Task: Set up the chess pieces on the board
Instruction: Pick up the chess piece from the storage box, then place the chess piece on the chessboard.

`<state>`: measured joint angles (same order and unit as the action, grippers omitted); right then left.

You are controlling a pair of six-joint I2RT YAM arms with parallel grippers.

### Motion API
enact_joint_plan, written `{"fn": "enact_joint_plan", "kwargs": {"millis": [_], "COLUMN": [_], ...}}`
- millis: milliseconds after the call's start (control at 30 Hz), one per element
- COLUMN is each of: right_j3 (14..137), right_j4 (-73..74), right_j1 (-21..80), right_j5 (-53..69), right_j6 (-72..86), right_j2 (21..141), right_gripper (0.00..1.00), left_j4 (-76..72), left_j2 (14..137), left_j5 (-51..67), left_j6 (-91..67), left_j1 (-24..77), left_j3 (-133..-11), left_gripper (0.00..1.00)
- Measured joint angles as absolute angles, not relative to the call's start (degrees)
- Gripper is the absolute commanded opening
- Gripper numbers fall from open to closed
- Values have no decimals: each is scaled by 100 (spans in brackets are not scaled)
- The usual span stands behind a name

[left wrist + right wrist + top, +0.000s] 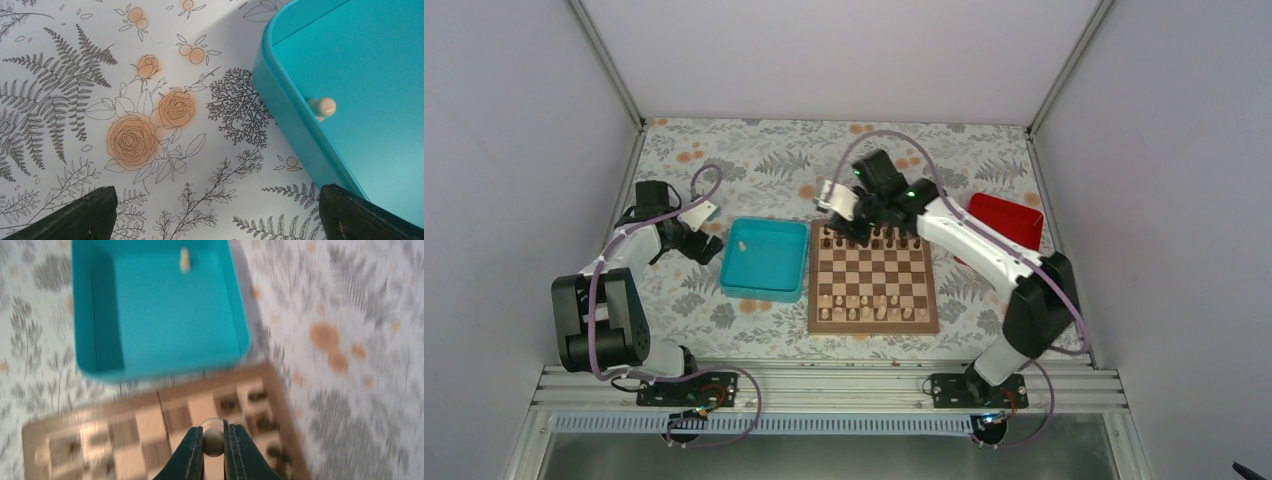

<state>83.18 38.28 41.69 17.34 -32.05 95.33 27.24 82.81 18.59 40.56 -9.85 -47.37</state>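
The board (pixel 874 325) lies mid-table, with pale chess pieces (pixel 874 308) in its near rows and dark ones in its far rows. My right gripper (pixel 839 225) hovers over the board's far left corner. In the blurred right wrist view it (pixel 213 432) is shut on a small round-headed pale chess piece (pixel 213 441) above the board (pixel 75 417). One more pale piece (pixel 322 107) lies in the teal tray (pixel 285 95). My left gripper (pixel 217 200) stands open over the cloth beside the tray's left wall, holding nothing.
The teal tray (pixel 764 285) sits just left of the board. A red box (pixel 1009 220) stands to the board's far right, behind the right arm. A floral cloth (pixel 754 160) covers the table, and white walls enclose it.
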Motion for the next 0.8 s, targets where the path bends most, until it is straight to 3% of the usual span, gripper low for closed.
{"fn": "enact_joint_plan", "kwargs": {"millis": [267,467,800], "right_j3": [6149,5231,3997], "right_j4": [4112,4379,4480], "right_j1": [3249,2746,2637], "right_j5": [1658,1651,1636], "right_j6": [-3395,-3695,-4036], "right_j2": [7778,6740,6326], "right_gripper": [5,5,5], "left_j4": [2862,2950,2976], "left_j2": [8278,8250,8206], "left_j5": [1645,1590,1503], "left_j6": [3944,3844,3693], "left_j1": [-985,-985,-985], "left_j3": [-5043,-5210,-5212], "left_gripper": [100,100,100]}}
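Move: The right hand, shut on a white chess piece, is taking it to the empty pawn square next to the right end of the near pawn row, about 16 cm to its right, 12 cm back and 16 cm down. The last placed pawn stands some 3 cm left of that square, the knight about 3 cm nearer than it, and the corner rook as near and 4 cm right. From the left hand that square lies roughly 49 cm right, 15 cm back and 5 cm down. Swinging right across the board and then sinking back towards its near right corner, the right hand carries the still-pinched white piece about 19 cm right, 11 cm back and 11 cm down, its fingers tipping to point more steeply down. The empty left hand, fingers wide open, eases some 3 cm away from the blue box, mostly up. ##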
